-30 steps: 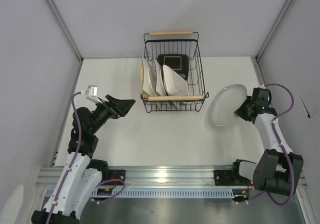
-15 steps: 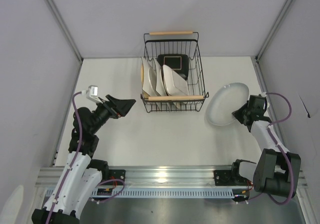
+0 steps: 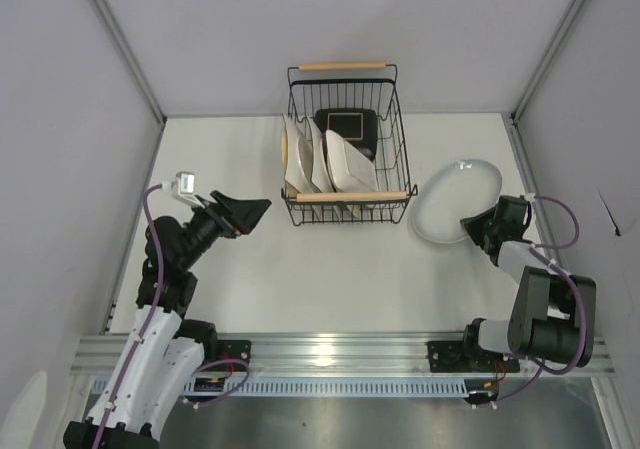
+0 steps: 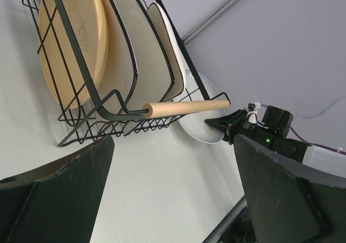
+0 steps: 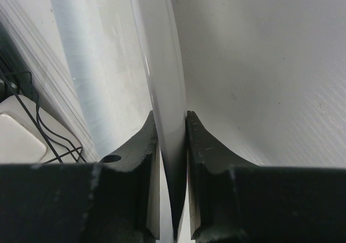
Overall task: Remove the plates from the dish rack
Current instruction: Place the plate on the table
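The black wire dish rack (image 3: 400,154) (image 4: 81,70) stands at the back middle of the table with wooden handles. Inside stand a tan round plate (image 4: 75,43), white plates (image 3: 350,164) (image 4: 138,59) and, lying at the back, a black square plate (image 3: 347,124). A white round plate (image 3: 450,204) (image 5: 162,64) (image 4: 197,129) hangs tilted low over the table right of the rack, with my right gripper (image 3: 482,224) (image 5: 171,125) shut on its rim. My left gripper (image 3: 255,212) (image 4: 173,189) stands open and empty left of the rack's front.
Grey walls enclose the table on three sides. Bare white tabletop (image 3: 330,269) lies between the rack and the arm bases. The metal rail (image 3: 330,349) runs along the near edge.
My right gripper has drawn back toward the near side and lowered, and the white round plate has tipped flatter toward the table. The left arm has not moved.
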`<state>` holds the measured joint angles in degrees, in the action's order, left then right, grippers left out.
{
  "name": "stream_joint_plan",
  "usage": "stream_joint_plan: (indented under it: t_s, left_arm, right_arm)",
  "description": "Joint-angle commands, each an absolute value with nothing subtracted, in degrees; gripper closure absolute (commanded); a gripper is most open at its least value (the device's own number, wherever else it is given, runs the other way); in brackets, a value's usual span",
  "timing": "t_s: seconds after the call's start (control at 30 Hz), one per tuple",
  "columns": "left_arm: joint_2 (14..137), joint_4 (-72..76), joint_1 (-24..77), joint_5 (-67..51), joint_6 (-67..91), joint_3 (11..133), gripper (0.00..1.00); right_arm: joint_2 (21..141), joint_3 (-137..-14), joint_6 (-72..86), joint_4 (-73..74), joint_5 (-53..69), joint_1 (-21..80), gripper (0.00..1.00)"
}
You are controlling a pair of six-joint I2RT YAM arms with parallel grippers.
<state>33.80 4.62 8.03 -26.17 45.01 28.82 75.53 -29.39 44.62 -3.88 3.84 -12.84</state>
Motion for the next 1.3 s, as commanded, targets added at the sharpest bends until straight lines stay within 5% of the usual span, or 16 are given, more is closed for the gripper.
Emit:
stream_joint_plan:
  t_s: [0.0, 0.3, 0.6, 0.9, 1.27]
  left_arm:
    - [33.4, 5.8, 8.2, -27.1, 45.1, 28.9, 0.0]
    - [33.9, 6.0, 8.2, -27.0, 45.2, 29.2, 0.0]
    - [34.7, 6.8, 8.2, -27.1, 45.4, 29.0, 0.0]
    - [34.5, 6.2, 8.2, -26.8, 45.0, 29.2, 0.0]
    - [34.6, 6.0, 8.2, -26.9, 44.6, 29.4, 0.0]
  right_arm:
    - [78.4, -26.5, 43.7, 0.5, -0.5, -13.5, 0.96]
    - [81.1, -26.1, 43.6, -1.1, 3.2, -15.6, 0.68]
    - [80.7, -25.8, 44.1, 3.7, 5.4, -16.1, 0.5]
    - [70.4, -28.1, 44.0, 14.8, 3.7, -16.3, 0.25]
    - [54.1, -32.2, 40.7, 28.3, 7.6, -16.3, 0.2]
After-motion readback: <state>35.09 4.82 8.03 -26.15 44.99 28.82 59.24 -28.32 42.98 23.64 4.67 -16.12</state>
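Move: The right hand grips the plate by its near right rim, low over the table; the table spot where the plate goes is centred about 7 cm ahead, 4 cm left and 3 cm below this hand. The dish rack's middle stands roughly 13 cm ahead and 31 cm left, some 6 cm higher. From the left hand, that spot lies about 14 cm ahead, 48 cm right and 25 cm below. The right hand lowers the plate's rim about 2 cm, opens its fingers, then backs off some 8 cm. ##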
